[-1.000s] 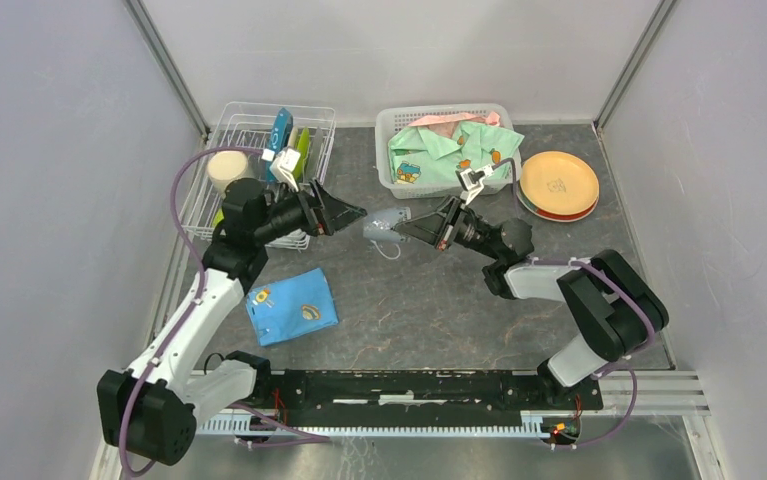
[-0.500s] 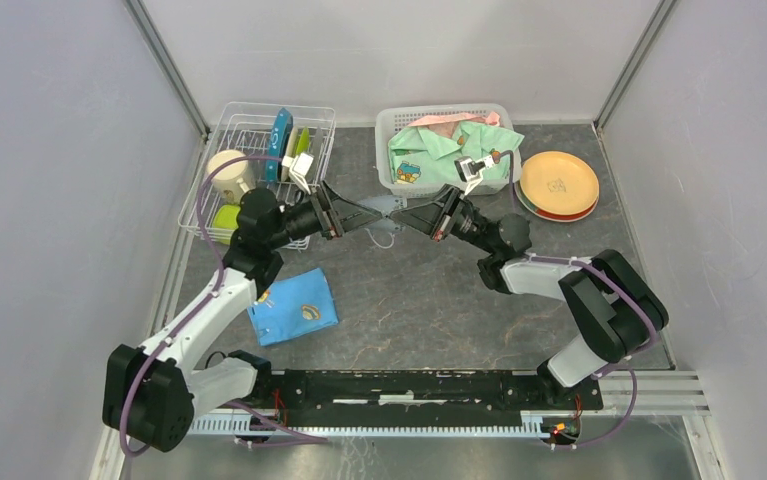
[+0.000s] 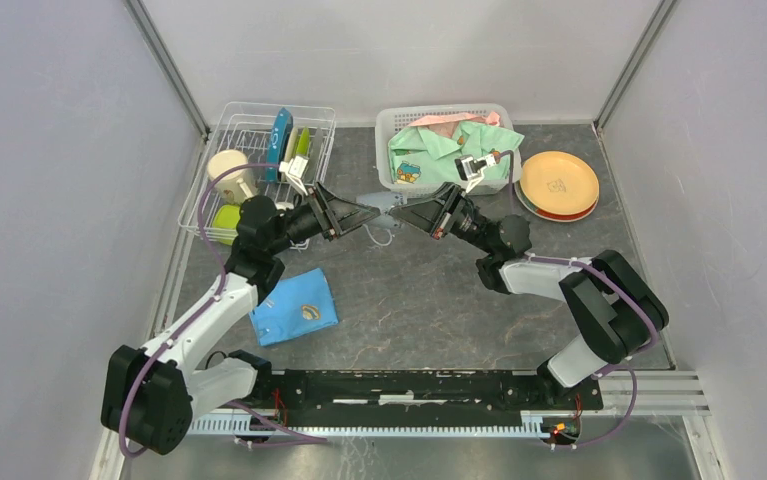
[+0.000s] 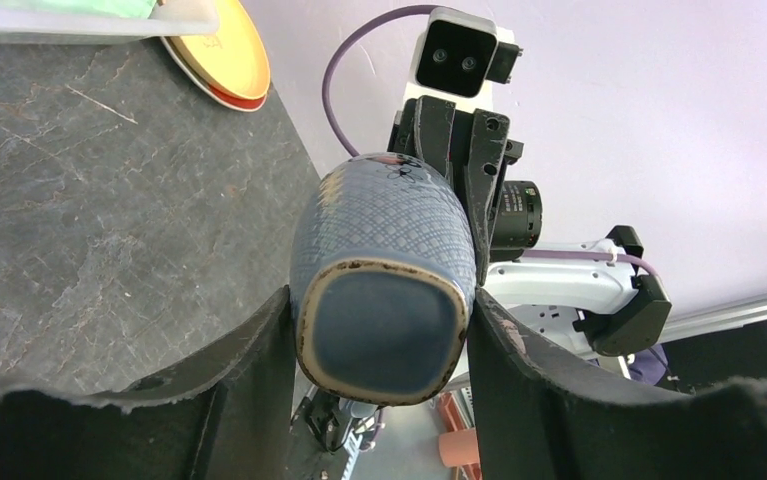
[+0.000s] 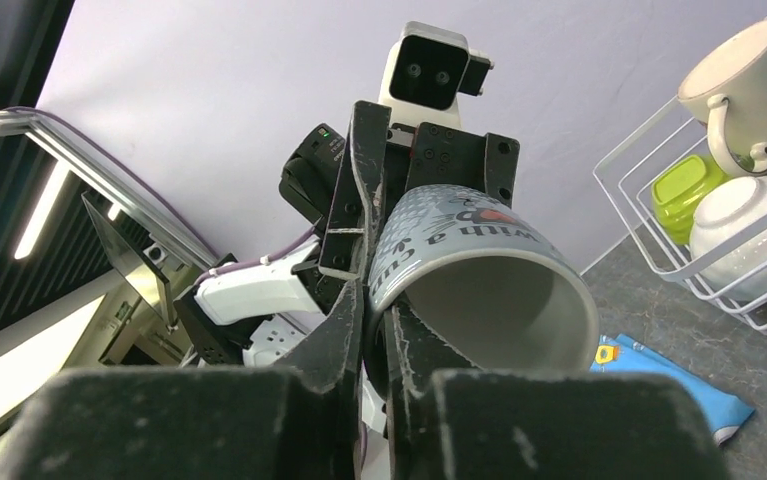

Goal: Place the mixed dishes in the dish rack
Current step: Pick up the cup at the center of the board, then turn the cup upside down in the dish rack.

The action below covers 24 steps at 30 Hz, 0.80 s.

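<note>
A blue-grey mug [image 3: 383, 206] with printed lettering hangs in the air between both arms, above the table's middle. My right gripper [image 3: 406, 212] is shut on its rim [image 5: 479, 262], one finger inside the mouth and one outside. My left gripper [image 3: 363, 213] reaches in from the left, its fingers [image 4: 259, 345] lying against both sides of the mug's base end [image 4: 384, 300]. The white wire dish rack [image 3: 244, 125] at the back left holds a cream mug [image 3: 227, 168], a blue plate [image 3: 280, 132], a green plate [image 3: 302, 150] and a lime-green piece [image 3: 225, 217]. Orange and red plates [image 3: 558, 183] are stacked at the back right.
A white latticed basket [image 3: 389, 125] with green clothing stands at the back centre, just behind the two grippers. A folded blue cloth [image 3: 294, 308] lies on the table at the front left. In the right wrist view a white bowl [image 5: 749, 230] sits in the rack.
My left gripper moved a little further right onto the mug and its jaws narrowed onto the base. The right gripper raised the mug slightly and kept its hold.
</note>
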Each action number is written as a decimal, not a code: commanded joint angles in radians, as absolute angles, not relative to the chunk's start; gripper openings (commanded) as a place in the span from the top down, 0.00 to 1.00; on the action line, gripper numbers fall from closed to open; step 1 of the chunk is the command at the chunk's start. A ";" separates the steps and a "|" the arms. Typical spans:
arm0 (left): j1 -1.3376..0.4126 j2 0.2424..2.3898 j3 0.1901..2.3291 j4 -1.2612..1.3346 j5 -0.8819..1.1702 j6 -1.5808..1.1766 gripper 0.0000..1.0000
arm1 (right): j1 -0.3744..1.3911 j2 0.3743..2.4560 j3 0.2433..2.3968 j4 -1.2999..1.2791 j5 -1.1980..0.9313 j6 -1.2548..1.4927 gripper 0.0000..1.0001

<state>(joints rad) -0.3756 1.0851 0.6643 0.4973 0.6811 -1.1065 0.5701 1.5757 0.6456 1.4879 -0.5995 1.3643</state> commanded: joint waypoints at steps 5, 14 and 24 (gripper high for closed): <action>-0.388 1.012 0.709 0.493 0.630 -1.095 0.92 | 0.578 1.610 0.592 1.957 -0.591 1.344 0.48; -0.385 0.986 0.797 0.213 0.493 -0.887 0.98 | 0.554 1.600 0.504 1.957 -0.554 1.327 0.02; -0.384 1.066 1.062 -0.274 0.029 -0.476 0.98 | 0.522 1.571 0.413 1.927 -0.584 1.315 0.02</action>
<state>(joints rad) -0.3840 1.0386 0.9501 -0.1352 0.2615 -0.7002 0.5316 1.5997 0.4274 1.4868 -0.5640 1.3327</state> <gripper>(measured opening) 0.617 0.979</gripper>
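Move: Both hands still hold the cup, its middle about 2 cm right of the left hand, and roughly 3 cm ahead, 3 cm left and 2 cm above the right hand. From the left hand, the dish rack lies some 28 cm left, 8 cm ahead and 18 cm below; the big mug in it is about 34 cm left, 9 cm ahead and 12 cm below. The laundry basket sits about 14 cm ahead, 18 cm right and 18 cm below. Right releases the cup and sinks about 9 cm, while left carries it 7 cm forward-left towards the rack. ##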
